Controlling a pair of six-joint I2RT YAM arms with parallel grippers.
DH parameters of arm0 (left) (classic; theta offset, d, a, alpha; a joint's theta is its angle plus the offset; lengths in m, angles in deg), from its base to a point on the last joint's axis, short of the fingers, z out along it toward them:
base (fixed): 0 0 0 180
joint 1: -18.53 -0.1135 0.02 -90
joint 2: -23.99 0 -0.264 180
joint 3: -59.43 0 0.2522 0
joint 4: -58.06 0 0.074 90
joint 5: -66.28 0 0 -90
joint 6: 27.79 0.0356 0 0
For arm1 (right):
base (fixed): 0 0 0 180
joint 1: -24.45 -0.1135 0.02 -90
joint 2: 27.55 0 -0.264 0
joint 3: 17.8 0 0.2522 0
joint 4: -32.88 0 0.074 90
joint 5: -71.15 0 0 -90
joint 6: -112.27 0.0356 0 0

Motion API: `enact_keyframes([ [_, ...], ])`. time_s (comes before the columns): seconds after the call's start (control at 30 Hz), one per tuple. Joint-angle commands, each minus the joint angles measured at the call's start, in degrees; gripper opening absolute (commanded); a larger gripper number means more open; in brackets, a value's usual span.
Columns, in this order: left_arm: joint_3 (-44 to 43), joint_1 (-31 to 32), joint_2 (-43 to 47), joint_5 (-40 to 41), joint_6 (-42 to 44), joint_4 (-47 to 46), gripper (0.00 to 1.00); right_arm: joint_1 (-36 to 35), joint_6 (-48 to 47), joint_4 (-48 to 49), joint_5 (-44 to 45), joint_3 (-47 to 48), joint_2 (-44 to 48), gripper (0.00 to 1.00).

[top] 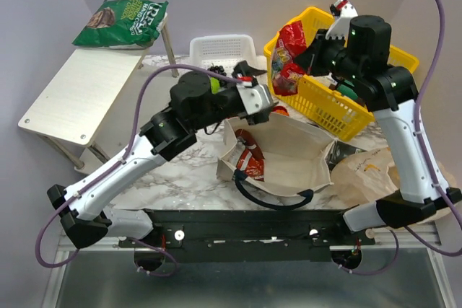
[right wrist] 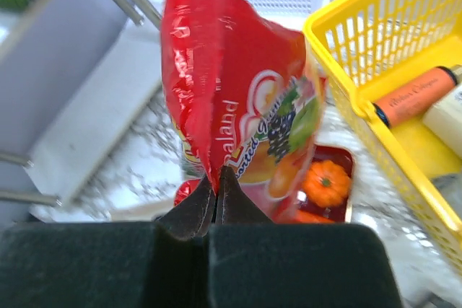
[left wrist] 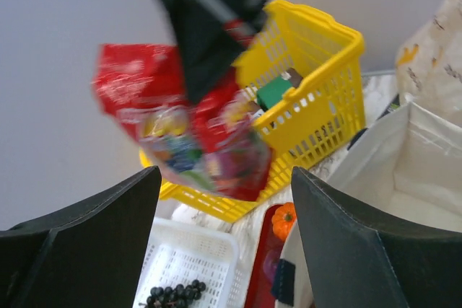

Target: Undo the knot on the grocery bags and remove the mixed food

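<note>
My right gripper (top: 309, 54) (right wrist: 216, 174) is shut on the edge of a red snack packet (top: 291, 54) (right wrist: 238, 99), which hangs above the near-left corner of the yellow basket (top: 339, 110). The left gripper (top: 263, 104) (left wrist: 225, 178) is open and empty, just left of that packet (left wrist: 184, 131) and above the tote's far edge. The beige canvas tote (top: 289, 146) with navy handles lies open, another red packet (top: 250, 161) inside it. The thin peach plastic bag (top: 368, 169) lies crumpled at the right; I cannot make out its knot. Dark grapes (top: 216, 70) (left wrist: 172, 296) sit in the white basket (top: 220, 50).
A green snack bag (top: 123, 23) rests on the small side table (top: 76, 95) at the left. A small pumpkin (right wrist: 326, 182) (left wrist: 284, 220) lies on a red tray between the baskets. The yellow basket (right wrist: 382, 48) holds an orange tube (right wrist: 415, 95) and boxes.
</note>
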Motion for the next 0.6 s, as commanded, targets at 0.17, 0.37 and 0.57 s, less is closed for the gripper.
enact_keyframes([
  [0.17, 3.0, 8.1, -5.7, 18.2, 10.7, -10.9, 0.90, 0.3, 16.3, 11.3, -2.6, 8.2, -3.1, 0.00],
  [0.37, 0.7, 8.3, -11.9, 37.2, 9.1, -20.9, 0.88, 0.9, 20.4, 11.3, -3.0, 8.4, -3.5, 0.00],
  [0.57, -2.7, 5.1, -16.2, 39.5, 1.7, -20.8, 0.82, 1.0, 22.1, 11.4, -4.7, 6.7, -2.9, 0.01],
])
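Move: The red gummy bag already hangs from the right hand's shut fingers, its middle about 4 cm ahead, 4 cm left and 4 cm below that hand. From the open left hand it lies some 11 cm ahead, 6 cm to the right and about 3 cm lower. The white basket stands roughly 25 cm ahead of the left hand and 9 cm left, the yellow basket some 20 cm ahead and 24 cm right, the open grocery bag about 4 cm back and 7 cm right, all 33 to 40 cm below. The left hand first slips right and down about 4 cm each, then swings forward about 8 cm towards the lower end of the gummy bag, turning some 25 degrees counter-clockwise so that its wide-open fingers point more forward, without closing. The right hand keeps its pinch on the gummy bag, raises it 3 to 4 cm while easing slightly forward and left, and rolls its own left side up by nearly 20 degrees. ##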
